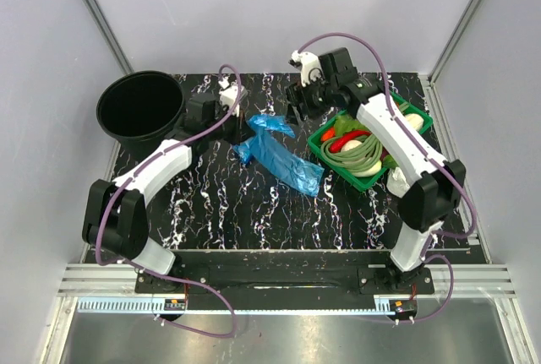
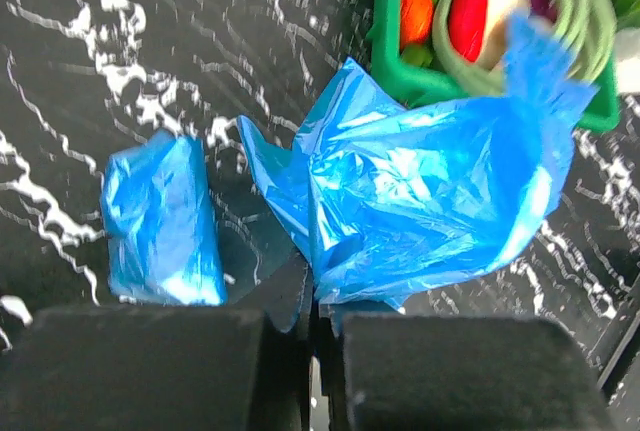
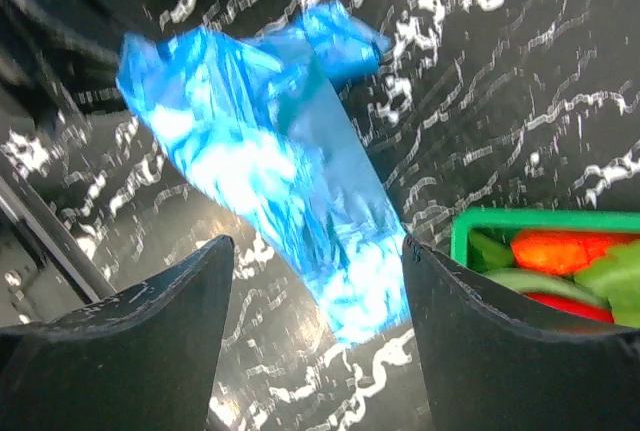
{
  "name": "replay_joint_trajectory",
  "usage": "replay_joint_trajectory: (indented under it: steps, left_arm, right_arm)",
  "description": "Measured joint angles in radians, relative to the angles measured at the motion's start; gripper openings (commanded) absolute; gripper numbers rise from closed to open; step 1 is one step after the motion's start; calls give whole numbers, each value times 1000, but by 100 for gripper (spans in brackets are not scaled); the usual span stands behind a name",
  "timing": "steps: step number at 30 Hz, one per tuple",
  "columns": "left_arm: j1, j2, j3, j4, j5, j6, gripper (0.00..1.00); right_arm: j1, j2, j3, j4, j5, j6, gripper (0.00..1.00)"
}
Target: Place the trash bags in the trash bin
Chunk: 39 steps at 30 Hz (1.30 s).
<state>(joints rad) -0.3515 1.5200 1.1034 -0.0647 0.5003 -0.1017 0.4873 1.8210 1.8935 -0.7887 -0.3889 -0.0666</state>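
Crumpled blue trash bags (image 1: 283, 160) lie mid-table. In the left wrist view a large wrinkled bag (image 2: 430, 196) spreads out in front of the fingers, and a small folded wad (image 2: 160, 221) lies on the table to its left. My left gripper (image 2: 318, 296) is shut on the large bag's near edge; it shows from above as well (image 1: 241, 132). My right gripper (image 3: 315, 251) hangs open above the bag (image 3: 270, 151), touching nothing, just right of the bags (image 1: 297, 113). The black trash bin (image 1: 139, 111) stands upright at the far left, and nothing shows inside it.
A green tray (image 1: 423, 119) of vegetables sits at the right, close to the bags, and appears in both wrist views (image 2: 395, 71) (image 3: 480, 223). White lumps (image 1: 397, 180) lie at the tray's edge. Walls enclose the dark marbled table (image 1: 254, 212).
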Motion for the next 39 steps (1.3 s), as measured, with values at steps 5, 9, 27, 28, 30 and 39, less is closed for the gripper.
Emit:
replay_joint_trajectory:
  steps: [5, 9, 27, 28, 30, 39]
  left_arm:
    - [7, -7, -89, -48, -9, 48, 0]
    - [7, -7, -132, -80, -16, 99, 0]
    - [76, -34, -201, -129, -26, 195, 0]
    - [77, -34, -202, -130, -25, 196, 0]
    - [81, -34, -203, -130, -19, 198, 0]
    - [89, -34, -203, -129, -2, 199, 0]
  right_arm:
    - [-8, -149, -222, -5, 7, -120, 70]
    - [-8, -197, -373, -9, 1, -199, 68]
    - [-2, -60, -614, 49, -48, -350, 60]
    - [3, -52, -626, 60, -47, -350, 59]
    - [16, -35, -648, 78, -42, -350, 57]
    - [76, 17, -690, 166, 34, -349, 46]
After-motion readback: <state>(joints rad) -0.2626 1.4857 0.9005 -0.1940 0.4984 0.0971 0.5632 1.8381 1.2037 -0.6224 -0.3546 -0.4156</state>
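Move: The opened bag's loose end lies about 10 cm back, 5 cm to the right and 24 cm below the empty right hand. From that hand the folded bag is roughly 1 cm back and 13 cm left, the vegetable basket 3 cm ahead and 21 cm right, both some 24 cm lower. The left hand already pinches the bag; its loose end is about 4 cm back, 18 cm right and 18 cm below that hand. Fingers narrowing, right hand sinks some 23 cm and back to the bag's loose end; left lowers its pinch. ##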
